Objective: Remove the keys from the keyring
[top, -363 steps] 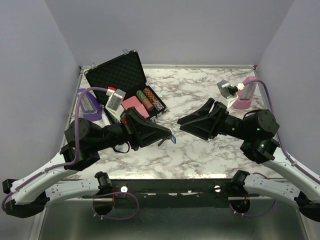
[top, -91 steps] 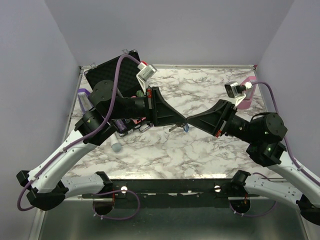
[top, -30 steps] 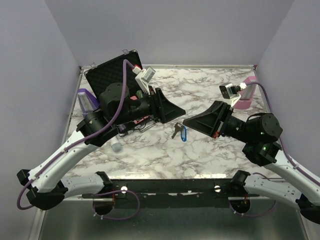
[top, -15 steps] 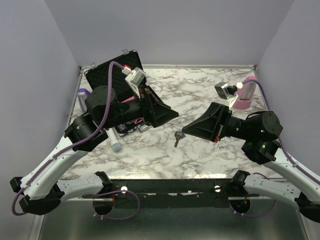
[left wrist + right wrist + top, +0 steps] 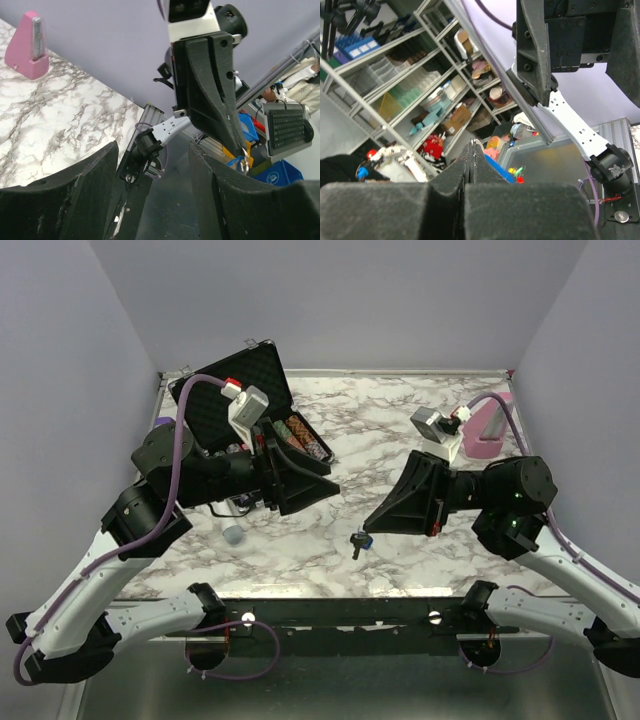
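Observation:
My right gripper (image 5: 369, 528) hangs above the table's near middle, tilted down and to the left. It is shut on the keyring (image 5: 366, 538). The blue tag and a small dark-looking key (image 5: 355, 547) dangle just under its tip. In the right wrist view the pads are pressed together, and a sliver of the thin metal ring (image 5: 473, 143) pokes out at the tip. My left gripper (image 5: 331, 483) is open, with nothing between its fingers (image 5: 55, 200). It points right, a short way up and left of the keyring, apart from it.
An open black poker chip case (image 5: 238, 388) with striped chips (image 5: 301, 439) lies at the back left, behind the left arm. A pink metronome (image 5: 487, 436) stands at the back right. A small pale tube with a rounded end lies near the left arm.
My right gripper has swung toward the near edge and tipped down, carrying the keyring and key along. The left gripper has drawn back to the left, away from them.

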`<state>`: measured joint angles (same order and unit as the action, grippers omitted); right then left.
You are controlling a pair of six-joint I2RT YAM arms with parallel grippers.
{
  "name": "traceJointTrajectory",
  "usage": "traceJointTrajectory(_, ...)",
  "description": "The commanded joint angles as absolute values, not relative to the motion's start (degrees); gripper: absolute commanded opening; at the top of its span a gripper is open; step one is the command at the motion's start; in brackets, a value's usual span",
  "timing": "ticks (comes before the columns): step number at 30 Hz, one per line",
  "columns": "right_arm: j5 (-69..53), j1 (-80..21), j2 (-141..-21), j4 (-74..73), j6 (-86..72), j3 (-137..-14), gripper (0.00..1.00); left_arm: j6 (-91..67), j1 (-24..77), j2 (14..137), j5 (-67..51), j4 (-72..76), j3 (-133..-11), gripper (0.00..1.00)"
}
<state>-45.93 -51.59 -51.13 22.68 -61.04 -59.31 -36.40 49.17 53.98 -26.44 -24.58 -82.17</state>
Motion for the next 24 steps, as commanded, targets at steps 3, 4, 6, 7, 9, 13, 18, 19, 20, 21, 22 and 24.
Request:
traceJointTrajectory(3, -56.68, -51.86, -53.79, 37.94, -65.21, -58.80, 0.01, -34.72, 48.52, 50.01, -34.27, -21.36, -80.51, 0.65)
traceJointTrajectory(4, -57.12, -51.94, -54.31, 38.40, -65.13, -58.80, 0.01, -34.63, 48.52, 49.57, -35.15, -20.92, -80.07, 0.65)
traceJointTrajectory(6, -57.39, -51.86, -55.19, 38.24, -63.81, -59.50, 0.01, -34.54, 48.52, 48.96, -36.47, -20.48, -79.54, 0.65)
traceJointTrajectory(7, -57.83, -51.86, -55.89, 38.32, -63.46, -59.76, 0.01, -34.54, 48.52, 48.69, -36.82, -20.22, -79.37, 0.65)
traceJointTrajectory(9, -58.88, -51.86, -57.03, 39.54, -63.54, -60.38, 0.01, -34.54, 48.52, 48.17, -37.96, -19.69, -78.84, 0.65)
traceJointTrajectory(13, -60.73, -51.86, -58.88, 41.92, -64.07, -61.43, 0.01, -35.68, 48.52, 47.20, -40.77, -17.15, -77.17, 0.65)
traceJointTrajectory(18, -62.48, -51.86, -60.90, 44.56, -65.30, -62.49, 0.01, -36.39, 48.52, 46.85, -43.41, -15.38, -76.11, 0.65)
traceJointTrajectory(19, -63.19, -51.86, -61.26, 45.17, -65.56, -62.75, 0.01, -36.39, 48.52, 46.76, -43.59, -15.38, -76.03, 0.65)
traceJointTrajectory(20, -63.63, -51.86, -61.52, 45.87, -65.91, -63.01, 0.01, -36.47, 48.52, 46.76, -44.03, -15.29, -75.94, 0.65)
traceJointTrajectory(21, -63.98, -51.86, -61.96, 46.05, -66.18, -63.28, 0.01, -36.56, 48.52, 46.76, -44.12, -15.29, -75.76, 0.65)
traceJointTrajectory(22, -64.51, -51.86, -62.31, 46.14, -66.09, -63.72, 0.01, -36.65, 48.52, 46.58, -44.30, -15.29, -75.76, 0.65)
traceJointTrajectory(24, -65.30, -51.86, -62.93, 46.32, -66.36, -64.33, 0.01, -36.83, 48.52, 46.50, -44.38, -15.21, -75.59, 0.64)
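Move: The left hand is empty and open. The keys on the keyring hang from the right fingertips, about 9 cm back from the left hand, 5 cm to its right and a couple of centimetres below it; the blue tag hangs beside them, level with the keys and 1 cm farther right. The closed right fingertips are some 7 cm back and 7 cm to the right of the left hand. From the right hand, the keys hang about 2 cm back, 2 cm to its left and 2 cm below. The left hand, its fingers staying open, sweeps back about 6 cm and a little to its left, slowing near the end, and turns some 15 degrees clockwise, so that its gap comes round towards the keys without touching them. The right hand, still shut on the keyring, shifts only a centimetre or two back and to the left and swivels about 15 degrees counter-clockwise while rolling about 10 degrees, bringing the hanging keys and tag round towards the left fingers. ##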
